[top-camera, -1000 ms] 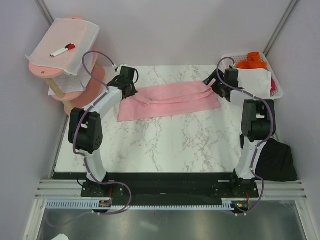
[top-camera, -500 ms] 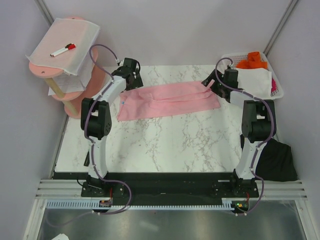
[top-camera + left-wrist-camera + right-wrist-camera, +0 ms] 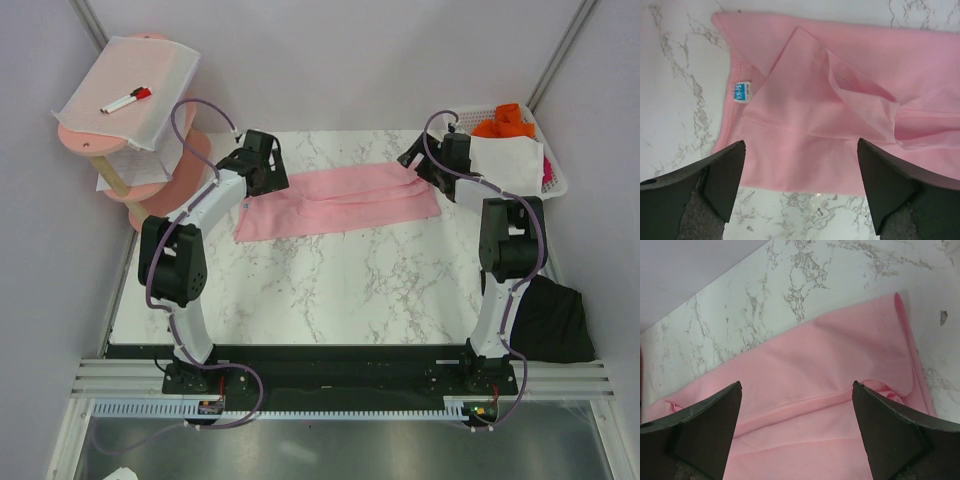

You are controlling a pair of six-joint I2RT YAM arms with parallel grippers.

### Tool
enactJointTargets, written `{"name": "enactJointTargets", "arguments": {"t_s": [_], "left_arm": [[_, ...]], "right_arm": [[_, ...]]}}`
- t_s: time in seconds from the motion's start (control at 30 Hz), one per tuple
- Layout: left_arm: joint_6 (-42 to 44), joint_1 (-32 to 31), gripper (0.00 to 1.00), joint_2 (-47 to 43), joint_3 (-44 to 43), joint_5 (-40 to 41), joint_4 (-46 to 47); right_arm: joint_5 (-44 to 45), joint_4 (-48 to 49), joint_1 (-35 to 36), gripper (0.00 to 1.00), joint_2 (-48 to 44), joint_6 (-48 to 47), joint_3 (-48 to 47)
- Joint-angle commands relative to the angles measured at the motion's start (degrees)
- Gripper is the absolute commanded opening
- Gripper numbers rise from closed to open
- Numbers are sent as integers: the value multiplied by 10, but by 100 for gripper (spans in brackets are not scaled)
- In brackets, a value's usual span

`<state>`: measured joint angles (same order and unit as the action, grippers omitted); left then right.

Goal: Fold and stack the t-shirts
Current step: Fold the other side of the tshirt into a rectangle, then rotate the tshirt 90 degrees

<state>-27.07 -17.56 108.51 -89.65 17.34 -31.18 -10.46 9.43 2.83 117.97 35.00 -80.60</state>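
The light pink t-shirt (image 3: 340, 200) lies folded into a long strip across the far half of the marble table (image 3: 330, 290). My left gripper (image 3: 268, 176) hovers open over its left end. In the left wrist view the gripper (image 3: 800, 145) spans the cloth's near edge, with the blue tag (image 3: 741, 91) and a folded-in sleeve (image 3: 840, 105) ahead. My right gripper (image 3: 420, 163) is open above the shirt's right end, and the right wrist view shows the gripper (image 3: 797, 385) wide over pink cloth (image 3: 805, 380) with nothing between the fingers. The black t-shirt (image 3: 552, 320) lies bunched beside the right arm.
A white basket (image 3: 556, 182) holding orange and white cloths stands at the back right. At the back left a pink tiered stand (image 3: 150, 180) carries a white mesh sheet (image 3: 150, 70) and a red-capped marker (image 3: 126, 100). Purple walls enclose the table.
My left gripper has opened and let go of the shirt's left end; it swung toward the back wall and came back over that end. The right gripper stayed open, nearly still.
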Motion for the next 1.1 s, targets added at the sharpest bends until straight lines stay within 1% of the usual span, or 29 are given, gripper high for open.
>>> {"name": "enactJointTargets", "arguments": {"t_s": [0.0, 0.03, 0.07, 0.1, 0.13, 0.17, 0.2, 0.23, 0.3, 0.33, 0.4, 0.43, 0.5, 0.6, 0.83, 0.93, 1.07], "left_arm": [[3, -26, 95, -22, 39, -17, 29], [4, -31, 93, -23, 53, -17, 33], [3, -40, 89, -22, 60, -14, 36], [5, -43, 57, -21, 68, -15, 39], [7, -48, 31, -13, 69, -16, 42], [5, -50, 4, -8, 70, -19, 43], [6, -50, 2, -1, 69, -22, 43], [6, -51, 2, 10, 68, -26, 42], [6, -51, 2, 21, 66, -27, 41], [5, -51, 2, 28, 65, -28, 41], [4, -51, 2, 36, 62, -31, 40], [3, -51, 2, 39, 62, -36, 40], [1, -51, 2, 47, 60, -38, 34], [0, -51, 2, 51, 57, -35, 27], [3, -51, 2, 66, 53, -25, 15], [2, -50, 2, 86, 44, -23, 5], [3, -48, 2, 121, 15, -15, -18]], "right_arm": [[37, -14, 9, 97, -7, -61, -34], [66, -27, 23, 89, -9, -76, -42], [75, -58, 30, 77, -6, -95, -68], [81, -71, 45, 6, -1, -121, -83], [101, -88, 54, 0, 6, -134, -101], [115, -125, 64, 0, 24, -148, -143], [122, -140, 84, 0, 36, -159, -166], [141, -178, 92, 0, 66, -185, -220], [149, -212, 110, 0, 99, -201, -275], [149, -241, 114, 0, 135, -207, -326], [149, -281, 116, 0, 174, -210, -386], [149, -316, 116, 0, 207, -211, -432], [151, -343, 117, 0, 230, -214, -460], [156, -347, 117, 0, 234, -213, -440], [157, -315, 117, 0, 195, -206, -342], [160, -318, 118, 0, 196, -205, -334], [183, -350, 119, 0, 201, -203, -331]]}}
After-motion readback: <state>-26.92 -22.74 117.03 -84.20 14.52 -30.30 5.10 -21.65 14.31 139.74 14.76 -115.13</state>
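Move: Both hands stand open and empty above the folded pink t-shirt. The left is bound for its front layer, about 4 cm back, 4 cm right and 11 cm below; the size tag is 1 cm ahead and 5 cm left, the loose flap tip 2 cm ahead and 11 cm right. The right hand's spot by the far edge is some 3 cm ahead, 6 cm left and 8 cm down; the far right corner is 8 cm ahead, 4 cm right. The right hand shuts empty, swings left and forward with a rise of about 5 cm out over the shirt, then drops some 12 cm while easing back and a little right, rolling nearly 30 degrees with its left side sinking and tipping down, until the shut fingertips rest on the folded layer just inside the far edge. Meanwhile the left hand shuts empty too as it moves back and to the right, then sinks almost straight down, about 10 cm in all, pitching down a little, and sets its tips on the front layer near the t-shirt's near edge. ##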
